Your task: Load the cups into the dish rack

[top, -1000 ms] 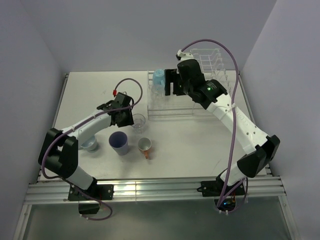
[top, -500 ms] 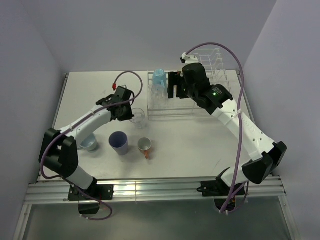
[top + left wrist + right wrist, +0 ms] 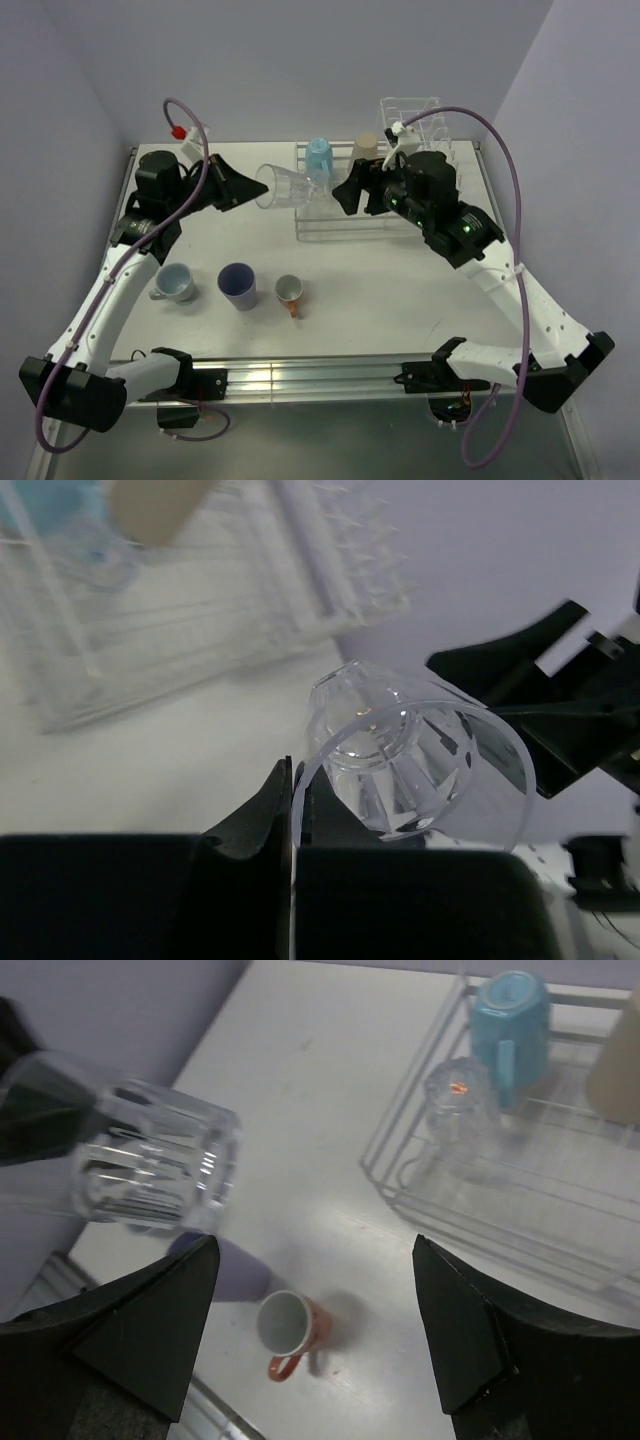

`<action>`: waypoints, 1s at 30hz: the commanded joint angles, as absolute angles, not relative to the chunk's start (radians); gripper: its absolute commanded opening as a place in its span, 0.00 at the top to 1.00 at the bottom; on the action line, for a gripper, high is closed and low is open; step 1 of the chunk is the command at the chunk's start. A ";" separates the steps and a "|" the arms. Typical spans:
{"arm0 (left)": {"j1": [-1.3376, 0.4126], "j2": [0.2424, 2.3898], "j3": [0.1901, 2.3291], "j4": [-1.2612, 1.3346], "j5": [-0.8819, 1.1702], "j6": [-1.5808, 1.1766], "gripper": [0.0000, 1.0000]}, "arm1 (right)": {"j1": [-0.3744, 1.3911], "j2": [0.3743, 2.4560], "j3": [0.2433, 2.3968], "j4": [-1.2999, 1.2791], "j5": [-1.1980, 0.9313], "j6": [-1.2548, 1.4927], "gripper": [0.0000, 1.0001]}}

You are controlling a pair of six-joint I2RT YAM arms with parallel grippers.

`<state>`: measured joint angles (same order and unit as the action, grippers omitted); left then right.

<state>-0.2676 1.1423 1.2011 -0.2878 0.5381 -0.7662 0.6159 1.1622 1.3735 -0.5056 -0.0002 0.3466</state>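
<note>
My left gripper (image 3: 243, 187) is shut on the rim of a clear glass (image 3: 281, 186) and holds it tilted on its side above the table, left of the dish rack (image 3: 345, 226). The left wrist view shows my fingers (image 3: 270, 810) pinching the glass (image 3: 410, 755). In the rack stand a light blue cup (image 3: 318, 155), a tan cup (image 3: 364, 147) and a second clear glass (image 3: 462, 1100). My right gripper (image 3: 347, 195) is open and empty above the rack's near edge. A grey-blue mug (image 3: 177, 282), a purple cup (image 3: 238, 285) and an orange-handled mug (image 3: 289, 291) stand on the table.
The rack's taller divider section (image 3: 425, 125) is at the back right, behind my right arm. The table (image 3: 400, 290) is white, with a metal rail (image 3: 300, 378) along its near edge. Grey walls close in on the left and right.
My left gripper has lifted the clear glass off the table and swung it up, tilted toward the rack. My right gripper has drawn back from the rack's left end, uncovering the tan cup.
</note>
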 commanded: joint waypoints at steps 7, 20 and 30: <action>-0.281 1.169 0.991 0.383 0.980 -1.135 1.00 | 0.620 1.016 1.209 -0.100 -0.377 0.462 0.13; -0.291 1.218 0.933 0.805 1.052 -1.399 1.00 | 0.609 1.015 1.106 0.136 -0.558 0.566 0.10; -0.313 1.246 0.936 0.881 1.037 -1.437 1.00 | 0.609 1.069 1.074 0.311 -0.669 0.695 0.10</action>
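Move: Out in mid-air, the left hand holds the glass by its rim, with its base pointing right. The open right fingers lie about 21 cm to the left hand's right and 2 cm nearer the base, about level. From the right hand, the glass's middle is about 15 cm left and 2 cm ahead, level. The blue mug is some 30 cm ahead and 8 cm left, the orange-handled mug 7 cm back and 17 cm left, both about 31 cm below. Drawing back about 8 cm while closing in 7 cm leftward and rising nearly as much, the wide-open right hand turns counter-clockwise some 35 degrees, left side up, to face the glass's base. The left hand keeps its pinch on the rim and brings the glass back and right, dipping slightly before rising 4 cm overall, and swings clockwise about 30 degrees, left side down. ##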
